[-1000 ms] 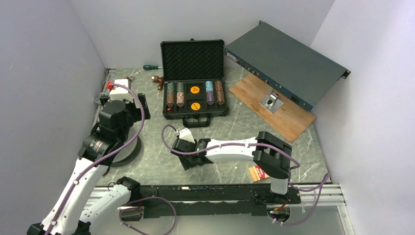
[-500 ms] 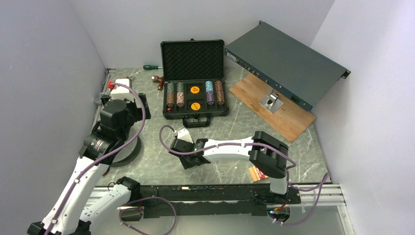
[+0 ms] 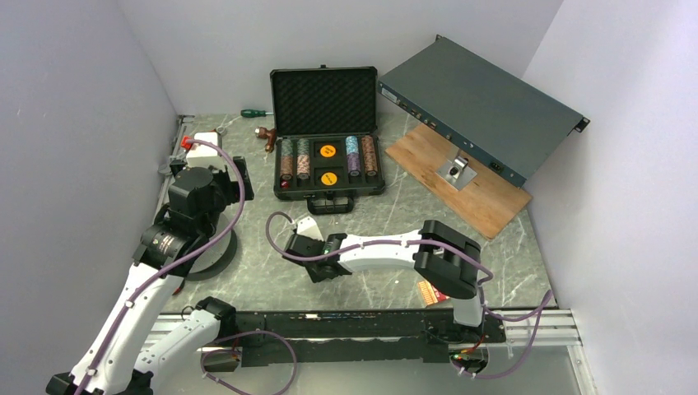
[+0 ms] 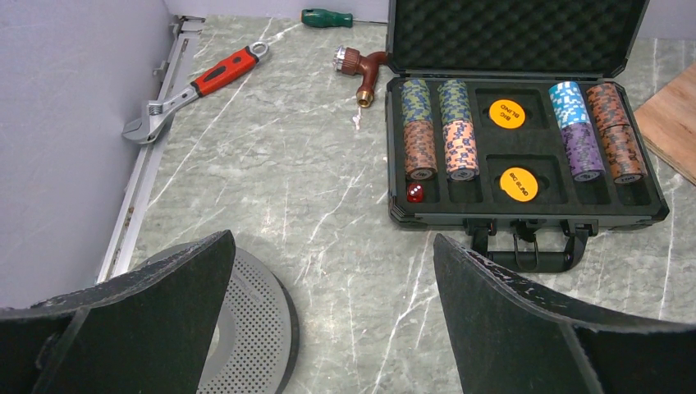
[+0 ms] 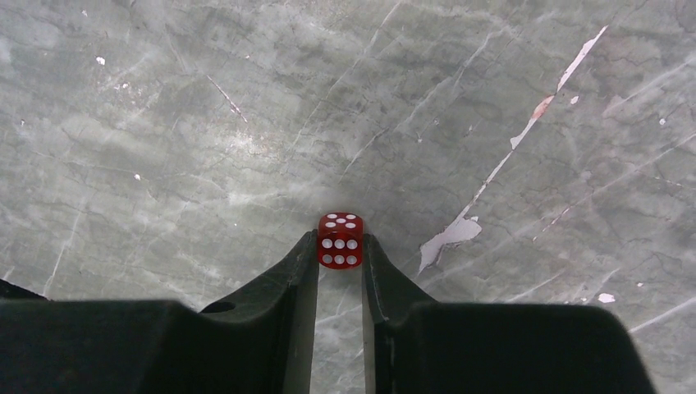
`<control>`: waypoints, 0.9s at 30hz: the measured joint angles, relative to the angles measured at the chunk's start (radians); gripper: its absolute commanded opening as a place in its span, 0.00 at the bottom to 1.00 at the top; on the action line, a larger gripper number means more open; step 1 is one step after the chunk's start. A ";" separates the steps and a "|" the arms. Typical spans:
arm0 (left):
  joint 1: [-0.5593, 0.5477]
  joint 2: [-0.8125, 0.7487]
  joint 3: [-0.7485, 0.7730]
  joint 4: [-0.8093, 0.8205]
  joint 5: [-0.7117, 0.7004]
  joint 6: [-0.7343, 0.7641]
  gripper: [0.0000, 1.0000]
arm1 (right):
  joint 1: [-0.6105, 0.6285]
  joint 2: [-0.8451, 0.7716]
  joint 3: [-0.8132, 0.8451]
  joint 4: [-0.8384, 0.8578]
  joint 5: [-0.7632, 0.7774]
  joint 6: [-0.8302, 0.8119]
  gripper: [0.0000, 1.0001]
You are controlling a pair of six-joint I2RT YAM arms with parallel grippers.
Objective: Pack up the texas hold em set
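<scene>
The black case (image 3: 324, 100) of the texas hold em set lies open at the back, foam lid up. Its tray (image 4: 525, 209) holds striped chip stacks (image 4: 433, 123), two orange buttons (image 4: 506, 113) and one red die (image 4: 415, 192). Near the table's front middle, my right gripper (image 5: 340, 248) is shut on another red die (image 5: 340, 240), pinched at the fingertips just over the marble. In the top view this gripper (image 3: 317, 271) points down. My left gripper (image 4: 332, 279) hangs open and empty, left of the case. A red card box (image 3: 434, 290) peeks out under the right arm.
A long grey-green rack box (image 3: 481, 95) leans at the back right over a wooden board (image 3: 469, 185). A red-handled wrench (image 4: 205, 82), a green screwdriver (image 4: 327, 16) and a brass pipe fitting (image 4: 367, 70) lie left of the case. A perforated grey disc (image 4: 246, 320) sits under the left gripper.
My right gripper's jaws have closed on the red die, and that arm has drifted slightly left. The left arm has barely moved.
</scene>
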 measured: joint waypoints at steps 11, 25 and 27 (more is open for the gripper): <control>0.000 0.000 0.000 0.000 0.000 0.000 0.96 | 0.000 -0.015 0.024 -0.022 0.063 -0.045 0.00; 0.000 -0.014 0.000 0.000 -0.021 0.000 0.99 | -0.021 -0.259 0.122 0.037 0.225 -0.237 0.00; 0.000 -0.014 -0.001 0.000 -0.027 0.000 0.99 | -0.046 -0.260 0.136 0.057 0.223 -0.265 0.00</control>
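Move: The right hand already has the second red die between its fingers at table level. The open case, where the die is being taken, has its middle about 31 cm ahead and 1 cm to the right, 2 cm higher. Its handle lies some 19 cm ahead and 2 cm right; the first die sits in the case's near left slot, roughly 25 cm ahead and 10 cm left. From the left hand, the case middle is about 20 cm ahead, 20 cm right and 28 cm below. Up, slowly at first and then fast, the right hand lifts the pinched die about 17 cm off the table. It carries it some 7 cm forward and a touch left towards the open case, the forward part coming mostly in the second half. The wrist tilts about 25 degrees so the fingers swing up and outward, and they keep their hold. ##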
